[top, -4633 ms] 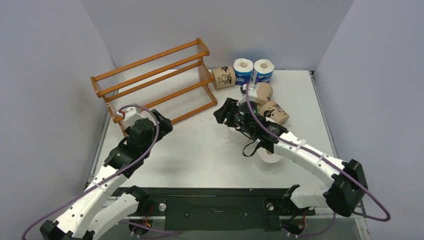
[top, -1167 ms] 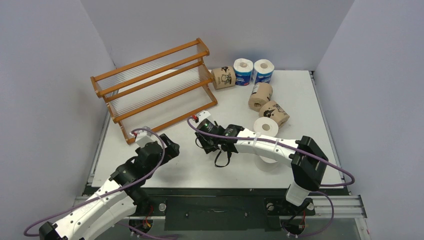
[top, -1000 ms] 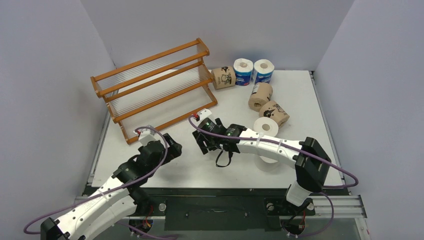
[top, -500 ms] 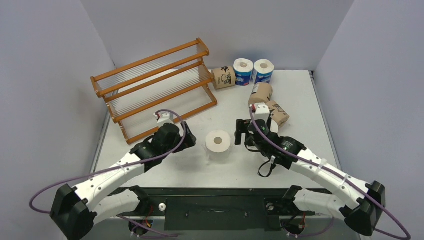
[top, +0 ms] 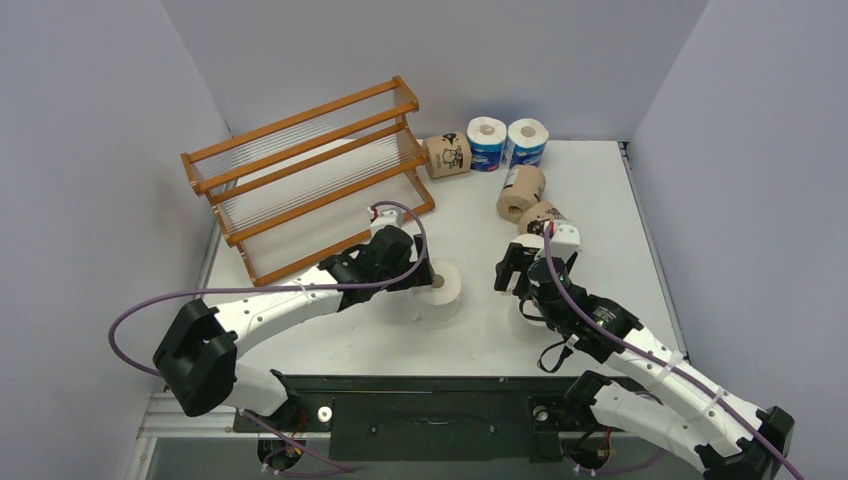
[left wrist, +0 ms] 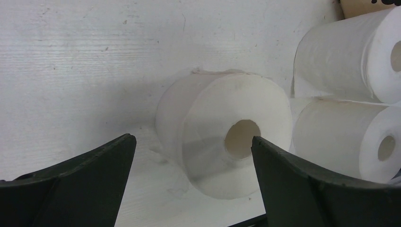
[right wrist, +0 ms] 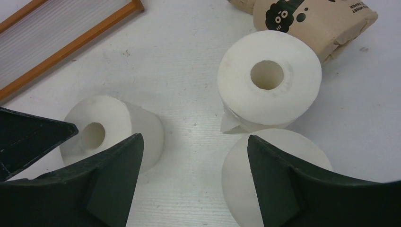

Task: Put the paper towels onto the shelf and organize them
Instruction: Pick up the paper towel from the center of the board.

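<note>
A plain white paper towel roll [top: 443,288] sits mid-table, in front of the orange-brown shelf [top: 300,180]. My left gripper [top: 418,274] is open around it from the left. In the left wrist view the roll [left wrist: 227,146] shows its hollow core, with the left gripper [left wrist: 193,139] straddling it without touching. My right gripper [top: 512,270] stands open and empty to the roll's right. The right wrist view shows the right gripper [right wrist: 194,139] over bare table between that roll [right wrist: 113,127] and two more white rolls [right wrist: 269,80] [right wrist: 279,165].
Brown-wrapped rolls lie at the back [top: 447,156] and right [top: 522,192] [top: 540,215]. Two blue-and-white rolls [top: 487,143] [top: 527,141] stand by the back wall. The shelf's tiers hold nothing. A grey wall runs close along the shelf's left side.
The right gripper left a white roll mid-table and drew back to the right. The left arm swung in from the left and brought its open jaws around that roll.
</note>
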You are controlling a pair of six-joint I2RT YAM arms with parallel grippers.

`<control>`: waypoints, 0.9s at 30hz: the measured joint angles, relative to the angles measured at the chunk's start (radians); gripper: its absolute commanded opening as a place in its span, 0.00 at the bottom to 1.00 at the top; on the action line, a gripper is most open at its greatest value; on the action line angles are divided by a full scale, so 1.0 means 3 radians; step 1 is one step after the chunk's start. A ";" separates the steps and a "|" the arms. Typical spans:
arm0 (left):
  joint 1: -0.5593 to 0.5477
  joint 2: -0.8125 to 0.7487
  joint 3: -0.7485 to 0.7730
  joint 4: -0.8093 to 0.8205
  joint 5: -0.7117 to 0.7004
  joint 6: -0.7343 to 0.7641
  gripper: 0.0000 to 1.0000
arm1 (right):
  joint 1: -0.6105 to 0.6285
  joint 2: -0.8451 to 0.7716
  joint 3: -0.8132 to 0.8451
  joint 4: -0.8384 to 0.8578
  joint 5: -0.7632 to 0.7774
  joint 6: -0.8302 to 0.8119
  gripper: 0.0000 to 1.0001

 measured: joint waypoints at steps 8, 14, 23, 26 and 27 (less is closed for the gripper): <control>-0.0060 0.0266 0.0153 0.0006 0.0070 0.0062 0.81 | -0.0072 -0.0034 -0.0084 0.0027 -0.0004 0.0009 0.74; -0.0060 0.0338 0.0154 -0.0004 0.0090 0.0098 0.74 | -0.0148 -0.0036 -0.0099 0.0027 -0.0027 -0.0013 0.73; -0.0062 0.0426 0.0196 -0.0020 0.0090 0.0149 0.53 | -0.0219 -0.0074 -0.0114 0.0029 -0.0057 -0.0058 0.71; -0.0062 0.0439 0.0230 -0.0027 0.0093 0.0169 0.49 | -0.0233 -0.0089 -0.0114 0.0029 -0.0070 -0.0066 0.71; -0.0062 0.0440 0.0238 -0.0028 0.0093 0.0173 0.46 | -0.0238 -0.0093 -0.0114 0.0031 -0.0071 -0.0067 0.71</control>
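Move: The white paper towel roll standing upright near the middle of the board has its middle about 5 cm right of the left hand, 1 cm nearer the base and 7 cm lower. Two more white rolls stand about 23 cm right of that hand, one 5 cm farther out, the other 4 cm nearer the base. The shelf's near right corner is some 18 cm ahead and 3 cm right. From the right hand the middle roll lies about 13 cm left, 1 cm ahead and 13 cm below. The roll's left wall is taken between the left hand's fingers: the hand slides about 2 cm right, then sinks some 2 cm, its wrist turning only slightly. Its wide-open fingers close about halfway, one coming against the outer side, the other entering the core hole. The right hand, empty, drifts 1.5 cm right and slightly down. ##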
